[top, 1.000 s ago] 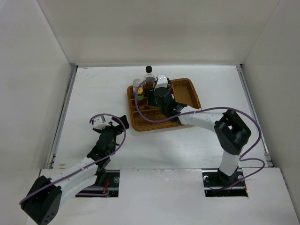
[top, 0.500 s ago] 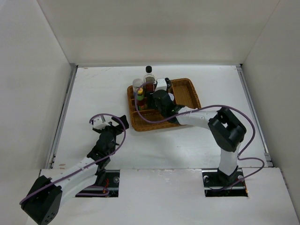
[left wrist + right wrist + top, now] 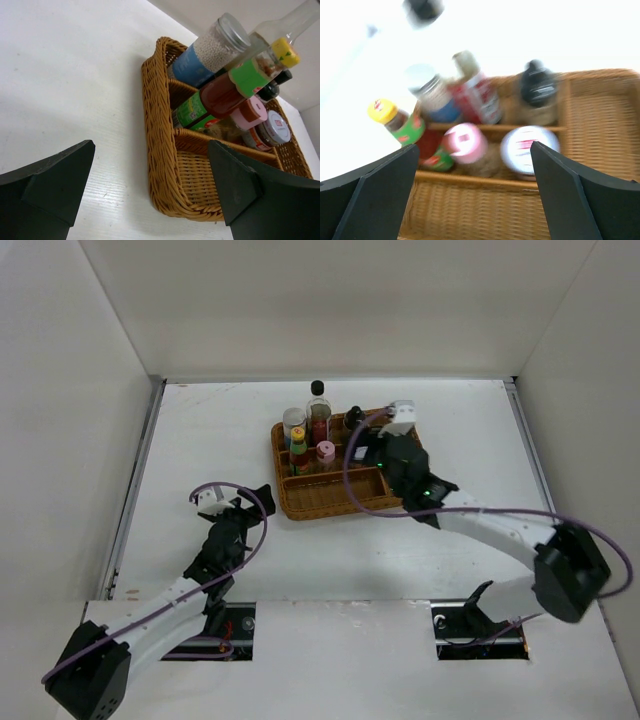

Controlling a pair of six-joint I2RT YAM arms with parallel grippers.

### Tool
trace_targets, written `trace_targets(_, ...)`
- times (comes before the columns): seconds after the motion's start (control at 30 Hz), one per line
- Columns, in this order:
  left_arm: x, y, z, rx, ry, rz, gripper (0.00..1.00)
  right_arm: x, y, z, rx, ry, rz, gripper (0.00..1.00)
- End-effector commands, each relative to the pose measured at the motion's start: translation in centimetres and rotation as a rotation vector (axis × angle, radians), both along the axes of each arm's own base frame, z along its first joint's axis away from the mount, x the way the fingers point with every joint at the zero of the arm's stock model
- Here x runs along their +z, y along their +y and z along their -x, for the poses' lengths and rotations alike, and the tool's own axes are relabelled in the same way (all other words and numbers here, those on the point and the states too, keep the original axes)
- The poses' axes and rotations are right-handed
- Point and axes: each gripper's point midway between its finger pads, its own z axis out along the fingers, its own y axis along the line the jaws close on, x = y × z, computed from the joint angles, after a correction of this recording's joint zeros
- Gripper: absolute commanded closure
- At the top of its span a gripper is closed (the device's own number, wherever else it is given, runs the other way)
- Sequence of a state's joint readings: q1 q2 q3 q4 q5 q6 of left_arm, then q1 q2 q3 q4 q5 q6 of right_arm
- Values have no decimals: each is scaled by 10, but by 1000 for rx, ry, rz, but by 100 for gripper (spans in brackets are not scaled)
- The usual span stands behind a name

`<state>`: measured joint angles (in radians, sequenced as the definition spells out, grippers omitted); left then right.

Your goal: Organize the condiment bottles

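The condiment bottles stand together in the left compartments of the wicker tray (image 3: 300, 508). A tall black-capped bottle (image 3: 318, 390) and a white-lidded jar (image 3: 293, 418) are at the back, beside a dark-capped shaker (image 3: 353, 415). In front of them are the yellow-capped red sauce (image 3: 298, 437), the pink-capped bottle (image 3: 465, 142) and a second white-lidded jar (image 3: 527, 145). My right gripper (image 3: 474, 150) hovers over the tray just right of the bottles, open and holding nothing. My left gripper (image 3: 151, 145) rests open near the tray's (image 3: 155, 100) front-left corner, also holding nothing.
The tray's right-hand compartment (image 3: 600, 125) and front compartment (image 3: 220, 175) hold no bottles. White walls close the table in on the left, back and right. My right arm stretches from its base across the table's right side to the tray.
My right gripper has opened wide and drawn back to the right, off the bottles. The pink-capped bottle it covered now stands in plain view in the tray. My left arm has not moved.
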<state>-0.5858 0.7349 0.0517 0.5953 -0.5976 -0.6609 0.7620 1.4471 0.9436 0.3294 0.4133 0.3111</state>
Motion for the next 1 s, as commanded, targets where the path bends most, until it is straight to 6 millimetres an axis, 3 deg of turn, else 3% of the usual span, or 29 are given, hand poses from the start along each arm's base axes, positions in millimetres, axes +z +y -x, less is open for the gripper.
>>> trace_targets(0.0, 5, 4, 1, -4, -35, 16, 0, 35, -76, -3, -226, -121, -138, 0)
trace_targets(0.1, 1, 13, -1, 42, 1, -3, 0, 34, -155, 13, -462, -189, -298, 0)
trace_targets(0.17, -2, 19, -6, 82, 48, -34, 0, 17, -197, 28, -580, -200, -385, 0)
trace_targets(0.27, -5, 25, -10, 129, 122, -82, 0, -19, -235, 40, -693, -168, -441, 0)
trace_targets(0.43, 2, 27, -11, 157, 170, -106, 0, -59, -271, 54, -813, -81, -457, 0)
trace_targets(0.63, 14, 45, -10, 221, 157, -99, 0, -77, -279, 50, -838, -26, -525, 0)
trace_targets(0.77, 22, 46, -10, 221, 131, -77, 0, -80, -266, 41, -784, 15, -519, 0)
trace_targets(0.97, 32, 24, -15, 139, 107, -51, 0, -76, -265, 41, -771, 11, -522, 0)
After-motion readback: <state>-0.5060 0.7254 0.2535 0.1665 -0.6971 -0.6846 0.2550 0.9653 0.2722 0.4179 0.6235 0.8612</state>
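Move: The right hand, open and already clear of the white-lidded jar it left in the tray, has that jar about 12 cm below, 4 cm ahead and 5 cm left. The pink-capped bottle stands level with the jar, some 9 cm left of it; the black-capped bottle stands 8 cm beyond the jar and 2 cm left of it. From the left hand the jar lies about 14 cm ahead, 31 cm right and slightly below. The open right hand swings 27 cm right off the tray, turning clockwise, then sinking; the left eases left. ##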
